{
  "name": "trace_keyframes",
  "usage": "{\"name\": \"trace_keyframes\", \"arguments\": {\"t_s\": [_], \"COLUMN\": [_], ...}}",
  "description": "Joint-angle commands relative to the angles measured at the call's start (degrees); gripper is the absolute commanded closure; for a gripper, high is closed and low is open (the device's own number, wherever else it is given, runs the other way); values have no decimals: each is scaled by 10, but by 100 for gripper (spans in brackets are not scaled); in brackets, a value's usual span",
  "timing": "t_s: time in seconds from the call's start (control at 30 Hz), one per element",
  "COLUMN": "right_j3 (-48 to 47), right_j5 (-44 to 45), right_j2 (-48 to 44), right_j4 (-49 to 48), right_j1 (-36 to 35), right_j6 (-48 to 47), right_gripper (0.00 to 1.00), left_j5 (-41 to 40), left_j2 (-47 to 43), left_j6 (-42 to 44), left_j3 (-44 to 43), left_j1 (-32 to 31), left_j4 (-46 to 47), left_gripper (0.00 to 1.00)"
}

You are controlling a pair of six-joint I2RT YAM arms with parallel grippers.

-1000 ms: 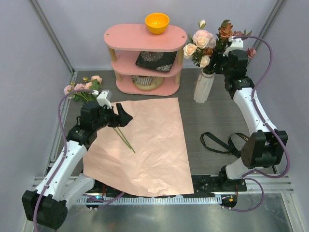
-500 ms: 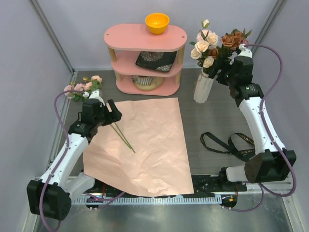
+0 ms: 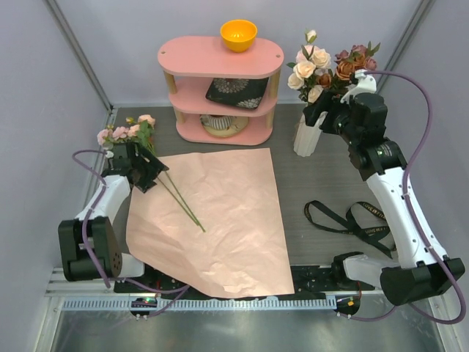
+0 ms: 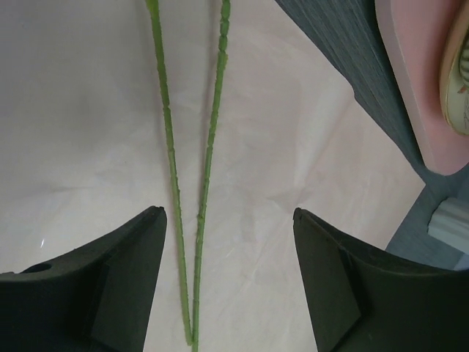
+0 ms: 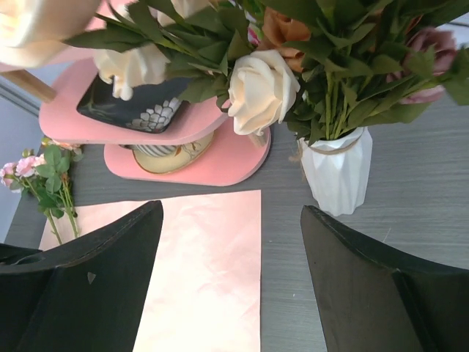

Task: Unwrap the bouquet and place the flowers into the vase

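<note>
The bouquet lies unwrapped: its salmon-pink paper point(image 3: 212, 220) is spread flat mid-table. Two remaining flowers, small pink roses point(image 3: 124, 133), lie at the paper's left corner, their thin green stems point(image 4: 209, 147) running out over the sheet. My left gripper point(image 3: 155, 176) hovers open over those stems, which pass between its fingers nearer the left one point(image 4: 229, 220). The white ribbed vase point(image 3: 309, 133) stands back right, filled with cream, peach and mauve roses point(image 3: 322, 66). My right gripper point(image 3: 322, 117) is open and empty just beside the vase point(image 5: 338, 170), below the blooms point(image 5: 264, 88).
A pink three-tier shelf point(image 3: 220, 81) stands at the back with an orange bowl point(image 3: 239, 34) on top and dishes on the lower tiers. The black ribbon point(image 3: 344, 216) lies loose on the grey table right of the paper.
My right gripper has opened and dropped back from the blooms, which now stand in the vase. My left gripper has slid left along the stems toward the pink roses.
</note>
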State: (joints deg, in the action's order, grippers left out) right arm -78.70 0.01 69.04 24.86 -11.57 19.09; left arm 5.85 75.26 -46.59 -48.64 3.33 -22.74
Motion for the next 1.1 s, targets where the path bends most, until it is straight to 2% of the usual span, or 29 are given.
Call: {"name": "trace_keyframes", "arguments": {"t_s": [0.0,0.1,0.23,0.4,0.53,0.63,0.77,0.9,1.03,1.07], "right_j3": [-11,7,84,134,136,140,149,158,168,171], "right_j5": [-14,-52,-105,-124,-118,-113,-98,-83,-80,-80], "right_j2": [-50,-67,-86,-80,-72,-72,-80,-86,-87,-87], "right_j4": [-36,-50,-95,-146,-141,-133,-126,-131,-135,-136], "right_j1": [1,-1,-13,-58,-95,-110,-119,-127,-136,-143], "right_j6": [-13,8,50,73,67,66,68,74,92,92], "right_gripper": [18,18,18,18,18,18,18,19,20,20], "left_j5": [108,62,-28,-100,-104,-98,-112,-87,-92,-77], "left_j2": [58,70,60,119,150,178,218,247,284,289], "left_j6": [-68,-62,-80,-83,-85,-80,-54,-37,-16,-13], "left_j3": [1,-6,-6,-50,-51,-61,-66,-58,-71,-77], "left_j1": [59,66,66,65,66,67,69,76,79,81], "left_j4": [81,75,94,103,163,183,197,263,259,253], "left_gripper": [29,30,31,35,37,43,60,66,70,77]}}
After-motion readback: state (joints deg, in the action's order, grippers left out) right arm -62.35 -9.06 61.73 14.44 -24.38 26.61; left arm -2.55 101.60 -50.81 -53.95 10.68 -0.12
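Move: The upper stem of the left-hand pink flower lies about 9 cm ahead of the left hand, 8 cm to its left and 9 cm below. The second stem is some 3 cm to the right of it; the pink blossoms are about 10 cm farther out and 8 cm farther left than that grip spot. From the high right hand that same upper stem is roughly 55 cm left, 5 cm ahead and 34 cm below; the vase stands about 12 cm straight ahead, its middle some 22 cm lower. Forward, left and down, about 8 cm each, the left hand follows the stems up towards the leaves, dipping first, then skimming out and sinking again, turning some 15 degrees counter-clockwise while its fingers narrow to under half their opening around the left stem. The empty right hand backs up and away from the vase, then swings left and down towards the pink flowers, also turning counter-clockwise. ##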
